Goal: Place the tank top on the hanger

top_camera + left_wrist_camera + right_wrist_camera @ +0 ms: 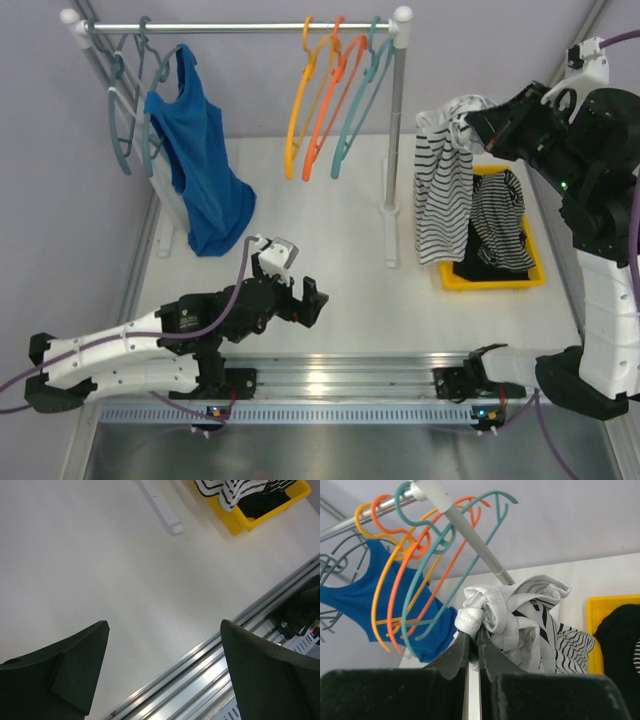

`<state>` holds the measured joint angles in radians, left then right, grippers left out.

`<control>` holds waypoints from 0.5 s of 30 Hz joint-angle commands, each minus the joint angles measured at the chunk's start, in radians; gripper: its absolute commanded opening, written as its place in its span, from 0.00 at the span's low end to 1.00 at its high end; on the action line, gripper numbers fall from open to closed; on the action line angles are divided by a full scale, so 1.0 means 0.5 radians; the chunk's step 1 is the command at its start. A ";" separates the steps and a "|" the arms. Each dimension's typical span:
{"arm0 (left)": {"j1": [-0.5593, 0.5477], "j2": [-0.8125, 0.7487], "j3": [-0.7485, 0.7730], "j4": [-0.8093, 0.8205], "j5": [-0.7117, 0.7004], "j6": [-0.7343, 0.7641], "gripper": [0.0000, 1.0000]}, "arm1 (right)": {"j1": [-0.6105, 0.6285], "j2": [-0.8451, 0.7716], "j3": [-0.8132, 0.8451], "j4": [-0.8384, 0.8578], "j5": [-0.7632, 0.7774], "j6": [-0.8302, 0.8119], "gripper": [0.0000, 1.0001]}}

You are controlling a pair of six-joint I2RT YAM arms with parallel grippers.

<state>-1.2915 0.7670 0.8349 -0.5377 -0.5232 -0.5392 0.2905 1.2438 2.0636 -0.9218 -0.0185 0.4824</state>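
Note:
The striped tank top (442, 190) hangs bunched from my right gripper (468, 128), lifted above the left end of the yellow bin. In the right wrist view the jaws are shut on a white hem of the tank top (517, 617), pinched at my right gripper (474, 630). The amber hanger (300, 100) hangs on the rail, leftmost of the group at its right end; the amber hanger (382, 587) shows to the left of the fabric. My left gripper (300, 292) hovers low over the table's front middle, open and empty; its fingers (75, 665) stand wide apart.
A yellow bin (495, 278) holds a dark, finely striped garment (498, 225). An orange hanger (325, 105) and a teal hanger (360, 100) hang beside the amber one. A blue tank top (205, 165) hangs at the rail's left. The rack's right post (397, 130) stands between hangers and bin.

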 commanded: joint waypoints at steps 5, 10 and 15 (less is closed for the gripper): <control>-0.009 -0.049 0.097 0.130 -0.110 0.057 0.98 | 0.213 -0.100 -0.113 0.091 -0.141 0.075 0.00; -0.009 -0.083 0.042 0.137 -0.165 -0.011 0.98 | 0.612 -0.428 -1.131 0.389 -0.028 0.210 0.00; -0.006 -0.086 -0.031 0.060 -0.334 -0.212 0.98 | 1.246 -0.472 -2.164 0.799 0.205 0.470 0.00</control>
<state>-1.2915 0.7303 0.8429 -0.5236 -0.6056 -0.5659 0.7540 0.9813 1.1828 -0.6949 0.0074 0.6147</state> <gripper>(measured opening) 0.983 0.031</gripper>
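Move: The right gripper, high up, holds the bunched striped tank top. The open table between the arms lies about 10 cm back, 14 cm left and 50 cm below it; the waiting left gripper is some 14 cm back, 20 cm left and 29 cm lower. The teal hanger hangs about 15 cm ahead, 13 cm left, slightly lower; the yellow bin is 5 cm ahead, 14 cm right, 47 cm down. From the left gripper, that table spot lies 4 cm ahead, 6 cm right, 23 cm below. Down and to the left, and somewhat back, the right arm swings the striped tank top away from the hangers towards the open table by the left gripper: barely rising at first, then dropping fast, about 23 cm in all. Its shut fingers keep their pinch while the hand tips down and turns counter-clockwise, roughly 20 degrees each. The open left gripper rises only a little. ##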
